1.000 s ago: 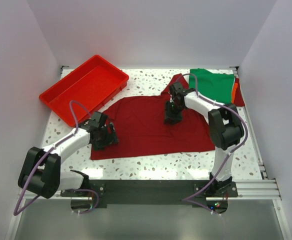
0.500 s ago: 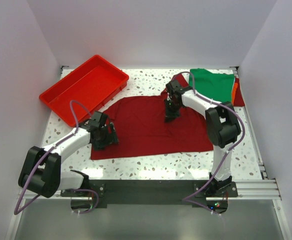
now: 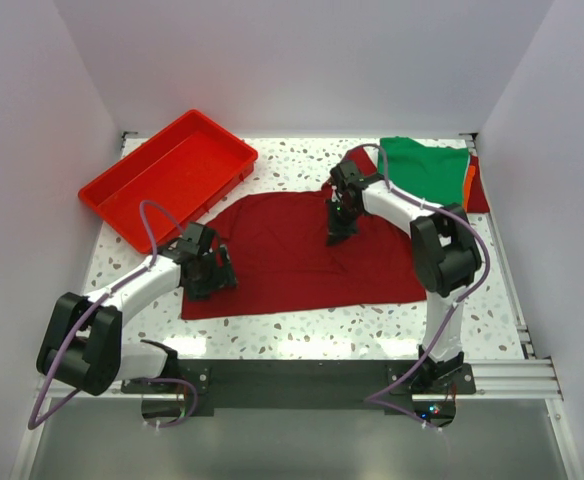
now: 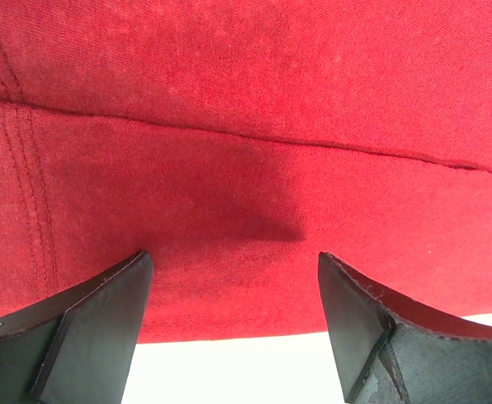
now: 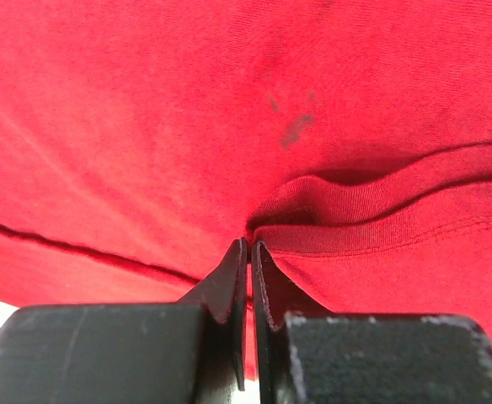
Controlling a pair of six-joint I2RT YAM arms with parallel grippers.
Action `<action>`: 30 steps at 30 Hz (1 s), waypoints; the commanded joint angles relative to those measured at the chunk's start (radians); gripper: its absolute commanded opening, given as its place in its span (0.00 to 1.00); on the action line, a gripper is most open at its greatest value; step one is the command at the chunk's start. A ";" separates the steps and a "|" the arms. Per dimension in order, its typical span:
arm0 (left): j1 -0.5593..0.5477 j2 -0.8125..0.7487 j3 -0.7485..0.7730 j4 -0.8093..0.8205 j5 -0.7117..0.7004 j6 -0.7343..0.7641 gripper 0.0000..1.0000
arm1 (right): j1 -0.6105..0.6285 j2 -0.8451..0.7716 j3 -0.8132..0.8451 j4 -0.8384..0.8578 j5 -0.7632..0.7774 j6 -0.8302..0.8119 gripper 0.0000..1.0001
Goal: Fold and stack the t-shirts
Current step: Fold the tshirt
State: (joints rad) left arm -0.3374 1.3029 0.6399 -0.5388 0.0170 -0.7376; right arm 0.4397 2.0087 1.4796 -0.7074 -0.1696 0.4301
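Note:
A dark red t-shirt (image 3: 292, 262) lies spread across the middle of the table. My right gripper (image 3: 338, 230) sits at its upper right part, shut on a pinched fold of the cloth (image 5: 187, 109) beside a ribbed hem band (image 5: 398, 223); the right gripper (image 5: 250, 244) shows its jaws pressed together. My left gripper (image 3: 212, 272) rests over the shirt's left edge, and in its wrist view the left gripper (image 4: 233, 257) is open, the red cloth (image 4: 271, 126) lying between and beyond its fingers, nothing gripped. A folded green t-shirt (image 3: 427, 165) lies at the back right, over orange (image 3: 469, 180) and red (image 3: 479, 197) edges.
A bright red plastic tray (image 3: 122, 180) stands at the back left, tilted diagonally. White walls close in the table on three sides. Speckled tabletop (image 3: 302, 325) shows in front of the shirt, and white table (image 4: 229, 370) under my left fingers.
My right gripper has closed on the dark red cloth and shifted slightly to the left. The left arm has not moved.

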 commanded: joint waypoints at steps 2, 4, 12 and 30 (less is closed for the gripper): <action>-0.012 0.012 -0.019 0.051 0.009 0.004 0.85 | 0.010 -0.067 -0.012 0.049 -0.053 0.016 0.00; -0.011 0.012 -0.019 0.048 0.011 0.007 0.85 | 0.011 -0.061 -0.012 0.052 -0.064 0.018 0.00; -0.018 0.004 -0.002 0.031 -0.008 0.038 0.84 | 0.013 -0.088 -0.007 0.042 -0.084 0.024 0.44; -0.094 0.041 0.133 0.158 -0.022 0.116 0.84 | -0.101 -0.337 -0.228 0.066 0.085 -0.016 0.63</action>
State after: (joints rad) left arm -0.4183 1.2865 0.7521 -0.4557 -0.0113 -0.6544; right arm 0.3798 1.6638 1.3163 -0.6834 -0.1024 0.4297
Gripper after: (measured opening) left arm 0.843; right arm 0.627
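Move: My right hand is shut on a pinched edge of the red t-shirt, right at its fingertips. From this hand the green stack lies about 22 cm right and 15 cm farther out, the red sleeve 17 cm ahead and 6 cm right. From my open left hand, just over the cloth, the t-shirt's middle is about 17 cm right and 6 cm ahead, its near left corner 8 cm left and 7 cm back, the red tray 14 cm left and 24 cm ahead, and the pinched edge 24 cm right and 10 cm ahead. I ease the pinched edge about 1 cm left with my right hand, open the fingers to let go, lift roughly 10 cm off the cloth and swing right over the t-shirt, already sinking again. My left hand stays low at first, then rises some 5 cm and goes forward and right towards the t-shirt's middle, fingers open and tilting forward. ##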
